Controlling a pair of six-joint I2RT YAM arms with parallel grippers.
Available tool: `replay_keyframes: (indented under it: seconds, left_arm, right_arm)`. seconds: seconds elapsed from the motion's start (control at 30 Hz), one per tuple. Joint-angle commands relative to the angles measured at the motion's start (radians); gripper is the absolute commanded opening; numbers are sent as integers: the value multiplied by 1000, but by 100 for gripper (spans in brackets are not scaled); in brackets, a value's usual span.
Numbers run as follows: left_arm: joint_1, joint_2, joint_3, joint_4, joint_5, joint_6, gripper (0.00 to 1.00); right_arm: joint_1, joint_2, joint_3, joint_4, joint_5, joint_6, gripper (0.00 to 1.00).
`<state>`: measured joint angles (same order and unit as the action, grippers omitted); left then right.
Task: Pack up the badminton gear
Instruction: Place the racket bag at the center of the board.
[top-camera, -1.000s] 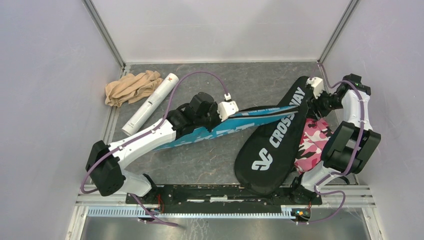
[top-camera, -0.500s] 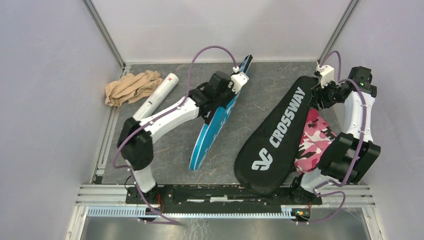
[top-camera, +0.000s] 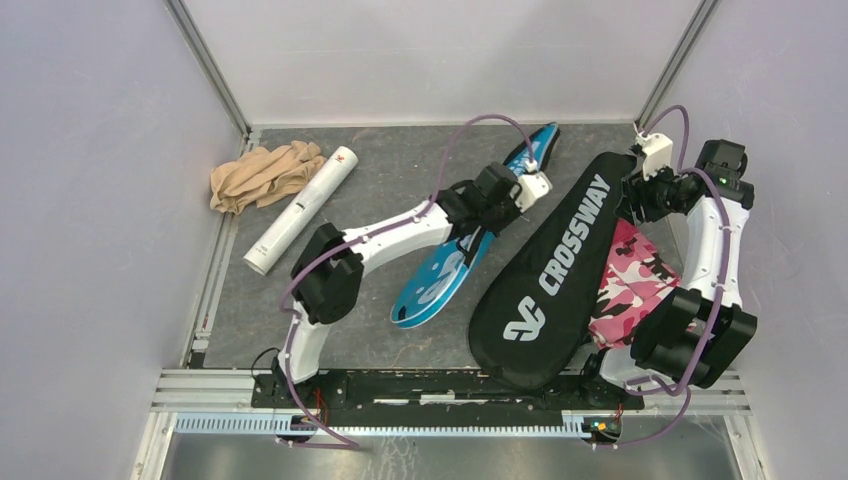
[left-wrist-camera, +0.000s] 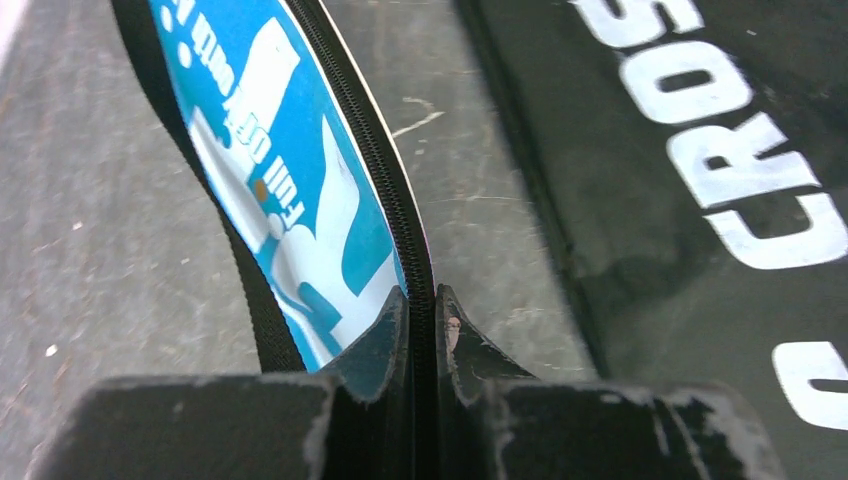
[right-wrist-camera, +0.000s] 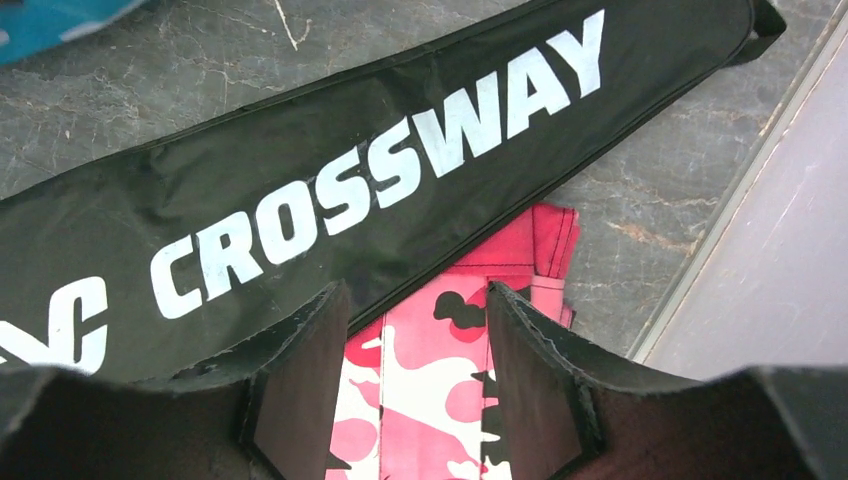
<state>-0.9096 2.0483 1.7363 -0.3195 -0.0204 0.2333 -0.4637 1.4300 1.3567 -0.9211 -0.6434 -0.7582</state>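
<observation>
My left gripper (top-camera: 528, 178) is shut on the black zipper edge of the blue racket cover (top-camera: 445, 275), which hangs tilted above the mat, its narrow end toward the back wall. In the left wrist view the fingertips (left-wrist-camera: 452, 325) pinch that edge of the blue cover (left-wrist-camera: 280, 150). The black CROSSWAY cover (top-camera: 555, 270) lies diagonally on the right. My right gripper (top-camera: 632, 205) is open just beyond its upper right edge; its jaws (right-wrist-camera: 415, 295) stand apart with nothing between them, above pink camouflage cloth (right-wrist-camera: 440, 380) and beside the black cover (right-wrist-camera: 350, 190). A long white tube (top-camera: 300, 208) lies at the left.
A tan cloth bundle (top-camera: 260, 172) sits at the back left beside the tube. The pink camouflage bag (top-camera: 625, 285) lies partly under the black cover, against the right arm. Grey walls with metal rails (top-camera: 215, 75) close in the mat on three sides.
My left arm has swung the blue cover from the middle of the mat rightward, up beside the black cover. My right gripper has risen beside the black cover and opened a little wider.
</observation>
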Motion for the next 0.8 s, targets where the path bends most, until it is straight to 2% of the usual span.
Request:
replay_keyframes:
  seconds: [0.0,0.27,0.33,0.6,0.77]
  left_arm:
    - [-63,54,52,37,59,65,9]
    - [-147,186,162,3,75,75,25]
    - [-167,212,193,-20,76,74,32]
    - [-176,197,222,-92,40,60,80]
    - [-176,86,145,-113,36,69,99]
  right_arm:
    - [2,-33,-35,71,31,107,59]
    - [2,-41,-49,145,68,228,60]
    - [2,-47,-58,159,72,242,60]
    - [2,-62,-85,182,65,252,62]
    - [5,-65,-92,198,39,256,66]
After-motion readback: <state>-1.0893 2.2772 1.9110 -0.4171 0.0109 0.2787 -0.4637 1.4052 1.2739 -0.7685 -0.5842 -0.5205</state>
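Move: The left hand still pinches the blue racket bag by its zipped right edge, the bag's middle some 8 cm to its left, about 2 cm ahead and 5 cm lower. It is taking the bag to the black CROSSWAY bag, whose middle lies about 9 cm back, 9 cm right and 13 cm below; the pink camo bag is some 26 cm right and 10 cm back. From the right hand, the black bag's middle is roughly 15 cm left, 7 cm back and 18 cm below. The left hand carries the pinched edge of the blue racket bag back, right and down together, about 8 cm each way, laying it over the left side of the black CROSSWAY bag while turning some 15 degrees clockwise. The fingers begin to part on the way down and spread almost wide open as the hand eases to a stop low over the cloth, letting go of the edge. ##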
